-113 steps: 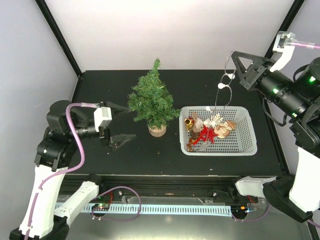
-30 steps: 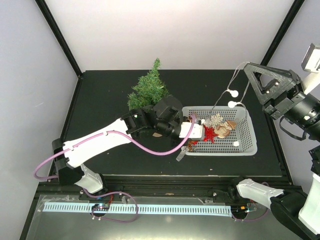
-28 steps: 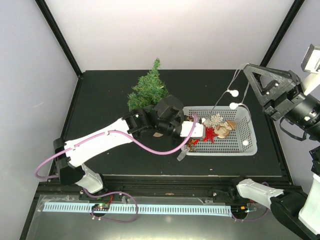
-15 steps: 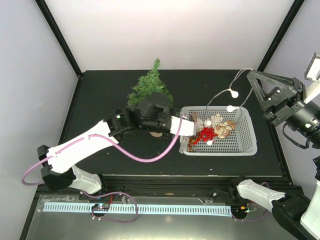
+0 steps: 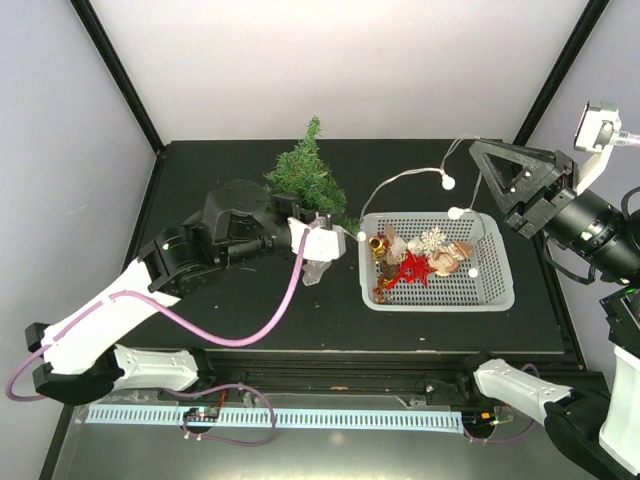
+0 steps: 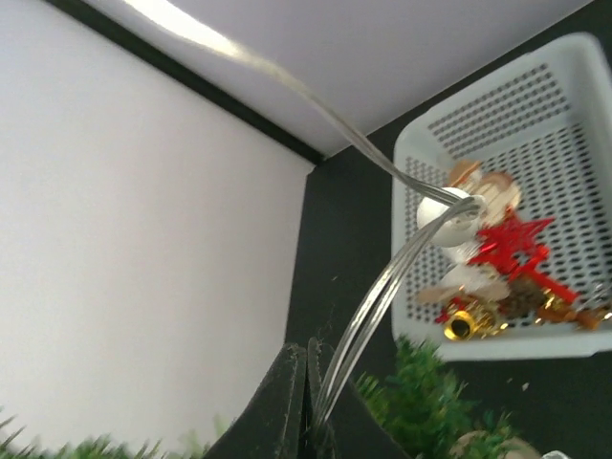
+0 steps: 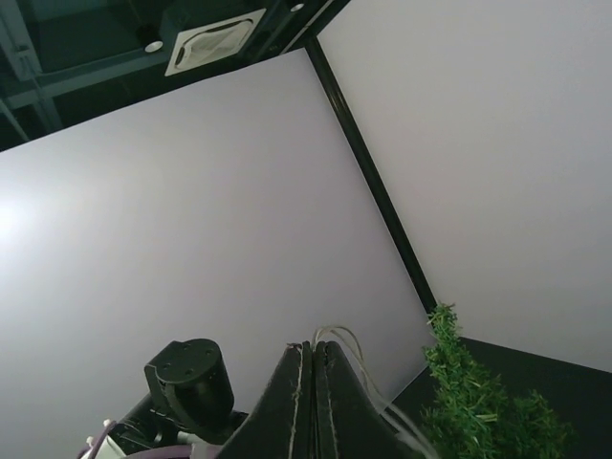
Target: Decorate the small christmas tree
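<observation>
The small christmas tree (image 5: pixel 305 175) stands at the back middle of the black table, also seen in the right wrist view (image 7: pixel 469 392). A clear string of lights (image 5: pixel 400 178) with white bulbs arcs over the table between both grippers. My left gripper (image 5: pixel 340 238) is beside the tree's right side, shut on the wire (image 6: pixel 382 287), which rises to a bulb (image 6: pixel 449 206). My right gripper (image 5: pixel 476 150) hangs above the basket's back edge, shut on the wire's other part (image 7: pixel 335 335). The tree's wooden base is hidden behind my left arm in the top view.
A white perforated basket (image 5: pixel 495 290) at the right holds a red star (image 5: pixel 412 268), a gold bell (image 5: pixel 376 243), a snowflake (image 5: pixel 432 240) and other ornaments; part of the string trails into it. White walls with black frame posts enclose the table.
My left arm has pulled back from the basket toward the tree, drawing the string with it. The right gripper has shifted left, and the wire now arcs between the two.
</observation>
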Robot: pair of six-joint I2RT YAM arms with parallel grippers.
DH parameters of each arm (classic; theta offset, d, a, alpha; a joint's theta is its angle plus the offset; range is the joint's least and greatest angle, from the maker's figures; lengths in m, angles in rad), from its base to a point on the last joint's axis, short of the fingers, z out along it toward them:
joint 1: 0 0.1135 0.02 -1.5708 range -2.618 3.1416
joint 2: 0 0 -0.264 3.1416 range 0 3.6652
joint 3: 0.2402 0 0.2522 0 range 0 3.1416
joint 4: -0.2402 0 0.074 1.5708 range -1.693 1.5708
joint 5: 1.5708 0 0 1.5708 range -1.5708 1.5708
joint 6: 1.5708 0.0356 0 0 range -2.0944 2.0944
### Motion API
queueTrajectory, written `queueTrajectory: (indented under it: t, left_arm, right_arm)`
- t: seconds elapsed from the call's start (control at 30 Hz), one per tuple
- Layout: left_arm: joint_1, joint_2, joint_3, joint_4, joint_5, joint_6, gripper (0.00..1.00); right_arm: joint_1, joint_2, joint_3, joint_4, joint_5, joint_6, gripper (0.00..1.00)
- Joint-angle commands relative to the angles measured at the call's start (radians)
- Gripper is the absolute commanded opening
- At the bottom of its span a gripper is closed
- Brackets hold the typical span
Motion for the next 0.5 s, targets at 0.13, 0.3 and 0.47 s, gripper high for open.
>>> queueTrajectory:
  t: [0.13,0.3,0.47]
  left_arm:
    - [0.102,-0.101,-0.002,0.052,-0.086,0.080,0.02]
    - [0.150,-0.127,0.001,0.067,-0.093,0.090,0.02]
    - [0.187,-0.141,-0.008,0.085,-0.095,0.090,0.01]
  right_arm:
    - [0.002,0.030,-0.020,0.112,-0.035,0.044,0.01]
    - [0.002,0.059,-0.048,0.201,-0.063,0.090,0.01]
    - [0.003,0.101,-0.021,0.256,-0.083,0.126,0.01]
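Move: Both hands already hold the string of lights. The tree stands about 16 cm ahead of the left hand and 6 cm to its left, its middle some 22 cm lower; the ornament basket lies as far ahead, about 24 cm to the right and 38 cm down. From the right hand, the tree is roughly 22 cm ahead, 20 cm left and 43 cm below, with the basket 22 cm ahead, 9 cm right and 60 cm below. Keeping its shut fingers pinched on the light wires, the left hand carries its end leftwards across the near side of the tree, about 7 cm, rising some 5 cm and edging forward, while it turns a good 10 degrees counter-clockwise. The right hand, still gripping its loop high above the basket, follows about 4 cm forward and left towards the tree. ##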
